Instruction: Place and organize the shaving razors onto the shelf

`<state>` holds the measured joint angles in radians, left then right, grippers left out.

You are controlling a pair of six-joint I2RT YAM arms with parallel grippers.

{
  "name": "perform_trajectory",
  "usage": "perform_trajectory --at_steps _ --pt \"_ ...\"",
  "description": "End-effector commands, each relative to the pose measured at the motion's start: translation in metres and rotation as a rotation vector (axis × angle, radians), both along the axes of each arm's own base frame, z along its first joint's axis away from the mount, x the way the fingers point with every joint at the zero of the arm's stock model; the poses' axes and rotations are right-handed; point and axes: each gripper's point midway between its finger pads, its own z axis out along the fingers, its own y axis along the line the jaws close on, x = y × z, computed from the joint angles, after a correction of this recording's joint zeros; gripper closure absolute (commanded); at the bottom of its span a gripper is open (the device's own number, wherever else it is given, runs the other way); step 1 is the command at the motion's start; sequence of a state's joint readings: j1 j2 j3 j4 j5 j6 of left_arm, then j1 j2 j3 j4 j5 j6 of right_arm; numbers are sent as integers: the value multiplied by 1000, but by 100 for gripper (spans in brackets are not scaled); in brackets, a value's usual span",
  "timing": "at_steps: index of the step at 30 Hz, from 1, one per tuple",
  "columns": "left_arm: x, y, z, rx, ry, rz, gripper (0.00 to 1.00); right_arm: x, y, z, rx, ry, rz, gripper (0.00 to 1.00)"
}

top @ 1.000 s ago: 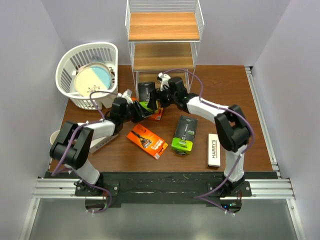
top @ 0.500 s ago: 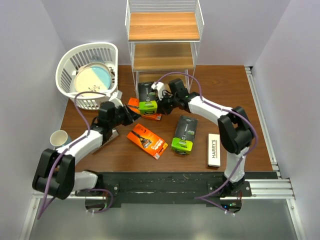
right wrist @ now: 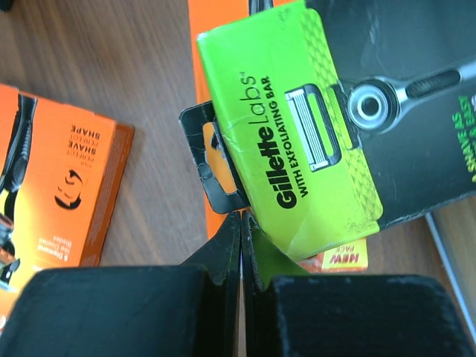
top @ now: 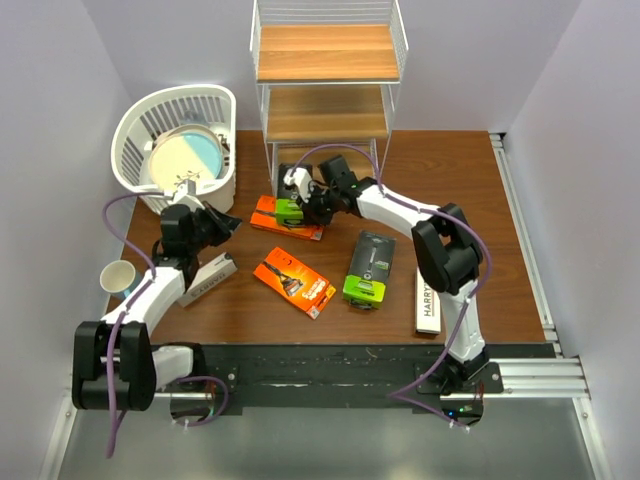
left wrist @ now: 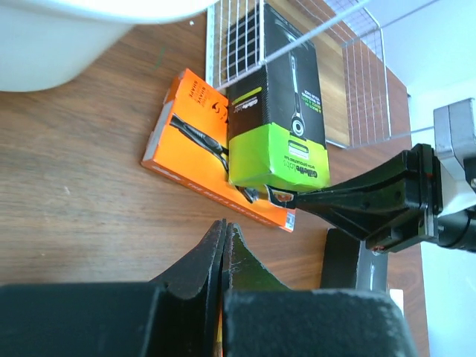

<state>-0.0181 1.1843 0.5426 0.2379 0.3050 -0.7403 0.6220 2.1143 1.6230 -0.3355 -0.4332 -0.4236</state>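
One black-and-lime-green razor pack lies tilted across an orange box at the foot of the shelf. My right gripper is shut, its tips against that pack's near edge by the hang tab, with nothing seen between them. My left gripper is shut and empty, well left of the pack. A second orange box, a second green pack and two white boxes lie on the table.
A white slatted basket holding a plate stands at the back left. A mug sits near the table's left edge. The right arm covers part of the HARRY'S box. The shelf's wire legs stand just behind the pack.
Both grippers were at the green pack and have shut. The left arm has drawn back to the left, away from the pack. The right gripper stays at the pack, now lower.
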Motion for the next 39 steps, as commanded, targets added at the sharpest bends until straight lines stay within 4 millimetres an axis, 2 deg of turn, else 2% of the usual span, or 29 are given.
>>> perform_trajectory --at_steps 1,3,4,5,10,11,13,18,21,22,24,25,28,29,31,32,33,34,35,36,37,39 --pt "2 6 8 3 -39 13 100 36 22 31 55 -183 -25 100" --pt "2 6 7 -1 -39 15 100 47 22 24 33 -209 -55 100" --pt "3 6 6 -2 -38 15 100 54 25 29 35 -232 -62 100" --pt "3 6 5 -4 -38 14 100 59 25 23 21 -236 -72 100" --pt "5 5 5 -11 -38 12 100 95 15 22 -63 -318 -199 100" --pt "6 13 6 -11 -41 34 100 99 13 21 -73 -332 -208 100" --pt "7 13 4 -11 -39 37 100 108 10 18 -98 -369 -232 100" --pt "7 16 0 -10 -32 46 100 117 4 11 -160 -411 -232 100" --pt "7 16 0 -11 -34 45 100 121 -12 3 -232 -442 -255 100" --pt "7 16 -1 -13 -35 47 100 125 -14 8 -234 -472 -262 100" --pt "7 16 -2 -15 -38 46 100 125 -23 4 -273 -499 -284 100" --pt "8 16 -2 -15 -42 45 100 130 -26 11 -267 -529 -300 100" --pt "9 13 -2 -22 -49 33 100 125 -30 9 -282 -524 -308 100" --pt "9 12 -2 -28 -52 23 100 123 -32 20 -267 -526 -315 100" --pt "11 10 -3 -32 -54 15 100 109 -36 15 -258 -486 -313 98" --pt "11 10 0 -35 -62 9 100 105 -39 38 -224 -507 -329 96" --pt "12 9 0 -36 -66 5 100 91 -50 21 -247 -477 -326 95" --pt "13 7 1 -39 -71 -5 100 90 -49 35 -200 -517 -347 95" --pt "13 7 -1 -40 -68 -7 100 86 -54 40 -181 -540 -360 100" --pt "13 6 0 -41 -71 -11 100 74 -66 35 -190 -555 -362 100" --pt "14 6 0 -41 -71 -11 100 80 -68 46 -165 -623 -392 100" --pt "14 5 -2 -46 -66 -12 100 87 -76 34 -252 -676 -372 100"
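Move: The right gripper, fingers shut, is at the hang-tab end of the green-and-black razor box, whose middle lies about 9 cm ahead and 1 cm left. The bottom shelf's middle is some 15 cm ahead and 8 cm right. Under the green end an orange razor box lies about 3 cm left, level fore-and-aft and some 4 cm lower. From the left gripper, the green-and-black box is roughly 8 cm ahead, 16 cm right and 7 cm lower. With the right gripper's shut fingers at its green end, push the green-and-black box about 11 cm forward into the bottom shelf, sinking slightly and turning the wrist some 30 degrees so the fingers swing from leftward towards forward. Then come off the box, drawing back about 5 cm and to the right past the orange box's right end, fingers kept shut. ##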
